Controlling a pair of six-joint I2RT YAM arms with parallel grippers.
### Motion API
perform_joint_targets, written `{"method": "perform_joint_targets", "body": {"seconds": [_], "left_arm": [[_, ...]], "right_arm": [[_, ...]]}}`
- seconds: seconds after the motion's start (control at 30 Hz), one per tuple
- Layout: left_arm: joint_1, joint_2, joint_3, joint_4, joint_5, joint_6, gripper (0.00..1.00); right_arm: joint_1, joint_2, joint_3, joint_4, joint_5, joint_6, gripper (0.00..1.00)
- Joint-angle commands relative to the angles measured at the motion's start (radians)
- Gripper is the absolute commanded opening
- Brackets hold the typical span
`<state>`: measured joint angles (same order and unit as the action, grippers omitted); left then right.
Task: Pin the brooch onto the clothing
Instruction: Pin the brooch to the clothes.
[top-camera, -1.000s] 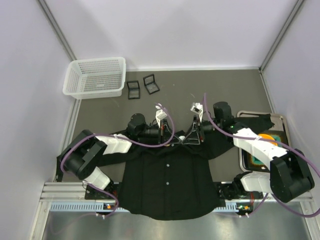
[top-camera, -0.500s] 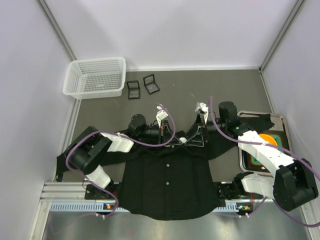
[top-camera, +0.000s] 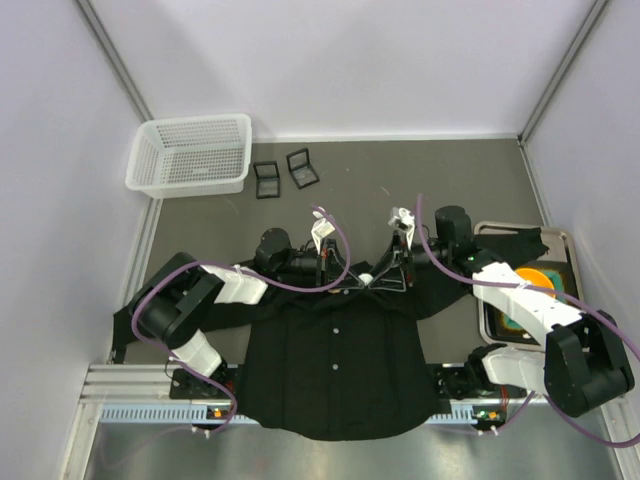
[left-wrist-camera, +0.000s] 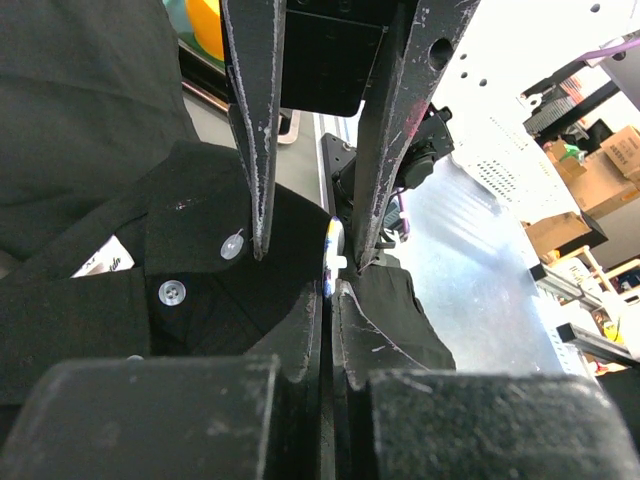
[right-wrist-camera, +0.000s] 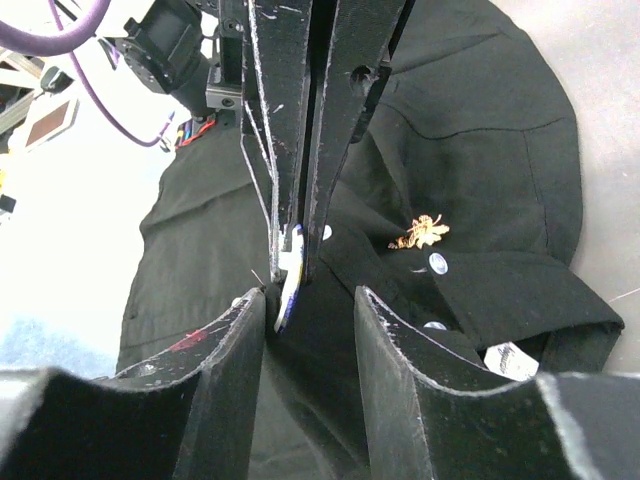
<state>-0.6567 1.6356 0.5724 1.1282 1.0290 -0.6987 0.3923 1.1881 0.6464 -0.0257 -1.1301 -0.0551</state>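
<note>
The black shirt (top-camera: 335, 370) lies flat at the near table edge, collar away from me. My left gripper (left-wrist-camera: 328, 285) is shut on the brooch (right-wrist-camera: 291, 268), a small white disc with a blue rim, held on edge just above the collar; a thin pin sticks out beside it. My right gripper (right-wrist-camera: 310, 295) faces it from the other side. Its jaws are open and straddle the brooch and the left fingertips, with only shirt cloth behind the gap. In the top view the left gripper (top-camera: 340, 277) and the right gripper (top-camera: 385, 280) meet over the collar. A gold ornament (right-wrist-camera: 420, 232) sits on the collar flap.
A white mesh basket (top-camera: 190, 155) stands at the back left, with two small black boxes (top-camera: 267, 180) (top-camera: 303, 168) beside it. A dark tray (top-camera: 560, 240) with orange and green items is at the right, one shirt sleeve draped over it. Purple cables loop above both wrists.
The right arm's elbow and wrist swung a little outward to the right while its gripper stayed at the collar. The left arm's elbow shifted a little to the right while its gripper held still with the brooch.
</note>
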Motion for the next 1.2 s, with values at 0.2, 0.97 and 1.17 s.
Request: {"method": "perform_joint_targets", "body": {"seconds": [0.2,0.97,1.17], "left_arm": [[0.0,-0.002,0.026,0.084,0.017,0.001,0.0],[-0.004,-0.029,0.027,0.097,0.042,0.057,0.0],[-0.008,-0.048,0.017,0.116,0.068,0.107,0.0]], "right_arm": [[0.029,0.008,-0.007,0.126,-0.031,0.072,0.38],[0.059,0.064,0.055,-0.026,0.006,0.02,0.18],[0.059,0.084,0.078,-0.042,-0.022,0.047,0.16]]}}
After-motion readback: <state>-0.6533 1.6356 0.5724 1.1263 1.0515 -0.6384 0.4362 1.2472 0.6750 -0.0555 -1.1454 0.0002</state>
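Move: The small blue-and-yellow brooch stands at the tips of the left hand's shut fingers, about 1 cm to the right of that hand, level with it. From the right hand, the brooch lies about 1 cm back and 1 cm to the left. The nearest shirt button is some 6 cm left of the brooch, 6 cm back and 7 cm below. The collar with its white label lies about 6 cm ahead of the brooch, some 5 cm lower. The right fingers close from under half open to nearly shut around the brooch, bringing it between their tips. The right hand eases about 1 cm back and 1 cm left to centre on the brooch, lifts very slightly, then sinks some 1 cm with a tilt of about 5 degrees. The left hand keeps its pinch and stays in place. ##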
